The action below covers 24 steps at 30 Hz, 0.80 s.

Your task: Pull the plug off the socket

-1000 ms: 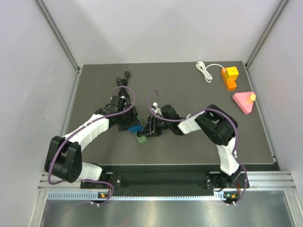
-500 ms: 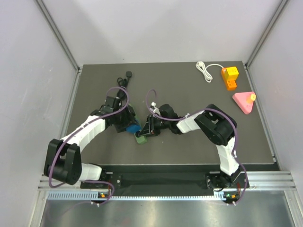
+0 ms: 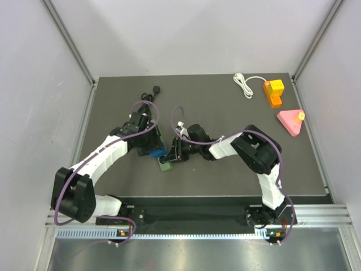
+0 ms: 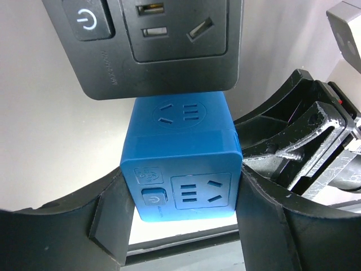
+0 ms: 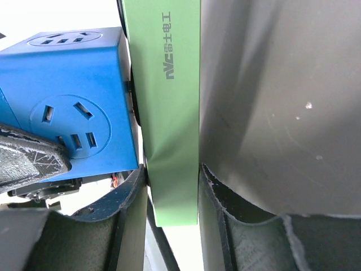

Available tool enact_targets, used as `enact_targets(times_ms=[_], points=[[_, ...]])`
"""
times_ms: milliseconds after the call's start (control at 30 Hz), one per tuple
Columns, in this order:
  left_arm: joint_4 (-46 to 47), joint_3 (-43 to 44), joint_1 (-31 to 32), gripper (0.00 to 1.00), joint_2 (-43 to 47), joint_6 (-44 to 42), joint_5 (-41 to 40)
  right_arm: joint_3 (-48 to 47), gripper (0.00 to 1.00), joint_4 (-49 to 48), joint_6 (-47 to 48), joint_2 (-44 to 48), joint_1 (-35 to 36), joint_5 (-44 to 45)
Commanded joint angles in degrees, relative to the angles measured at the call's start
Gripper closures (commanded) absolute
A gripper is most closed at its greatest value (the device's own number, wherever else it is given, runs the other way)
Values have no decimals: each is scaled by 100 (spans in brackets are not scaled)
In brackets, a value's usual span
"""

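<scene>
A blue cube plug [image 3: 157,152] sits mid-table with a green strip against its right side. In the left wrist view my left gripper [image 4: 183,212] is shut on the blue plug [image 4: 180,164], one finger pressed on each side face. In the right wrist view my right gripper [image 5: 172,197] is shut on the flat green strip [image 5: 169,113], which stands flush against the blue plug [image 5: 73,96] with only a thin dark gap showing. The blue plug's pins are hidden.
A black socket block [image 4: 163,45] with a power button touches the blue plug's far side. Its black cable and plug end [image 3: 156,88] lie behind. At the back right are a white cable [image 3: 245,84], an orange block [image 3: 274,92] and a pink wedge [image 3: 290,121].
My right gripper has closed onto the green strip. Both grippers, with the green strip and blue plug, have shifted slightly left, and the black cable end has moved a little right.
</scene>
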State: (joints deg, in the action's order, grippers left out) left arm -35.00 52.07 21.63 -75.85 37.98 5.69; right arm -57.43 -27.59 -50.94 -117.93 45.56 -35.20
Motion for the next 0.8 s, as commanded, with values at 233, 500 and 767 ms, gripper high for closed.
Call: enact_targets(times_ms=[233, 500, 767], points=[[985, -294, -440, 100, 993, 913, 1487, 416, 100, 1170, 76, -547, -240, 1324], [1829, -681, -475, 100, 1582, 501, 1889, 681, 100, 334, -514, -723, -557, 672], [549, -251, -475, 100, 1566, -148, 1032, 566, 100, 632, -84, -609, -531, 857]])
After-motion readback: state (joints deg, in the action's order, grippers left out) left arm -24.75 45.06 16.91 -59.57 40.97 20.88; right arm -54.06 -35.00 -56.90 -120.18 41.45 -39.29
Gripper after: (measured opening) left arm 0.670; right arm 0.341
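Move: The left hand already grips the blue plug, which still sits in the green strip; its socket is some 3 cm below that hand, about 1 cm ahead and 1 cm right. A black plug block is on the strip about 8 cm ahead, 1 cm left and 2 cm lower. The strip's near end lies about 7 cm back, 3 cm right and 5 cm down. From the right hand, pinching the strip, the blue plug is some 4 cm ahead, 3 cm left and 4 cm higher. Tilting the blue plug a little at first, with hardly any travel, the left hand then jerks it up about 7 cm and some 2 cm right, away from its socket, fingertips swinging right and forward by roughly 20 degrees, grip kept. The right hand keeps its pinch on the strip as counter-hold, then shifts about 2 cm right and a little forward with it. ##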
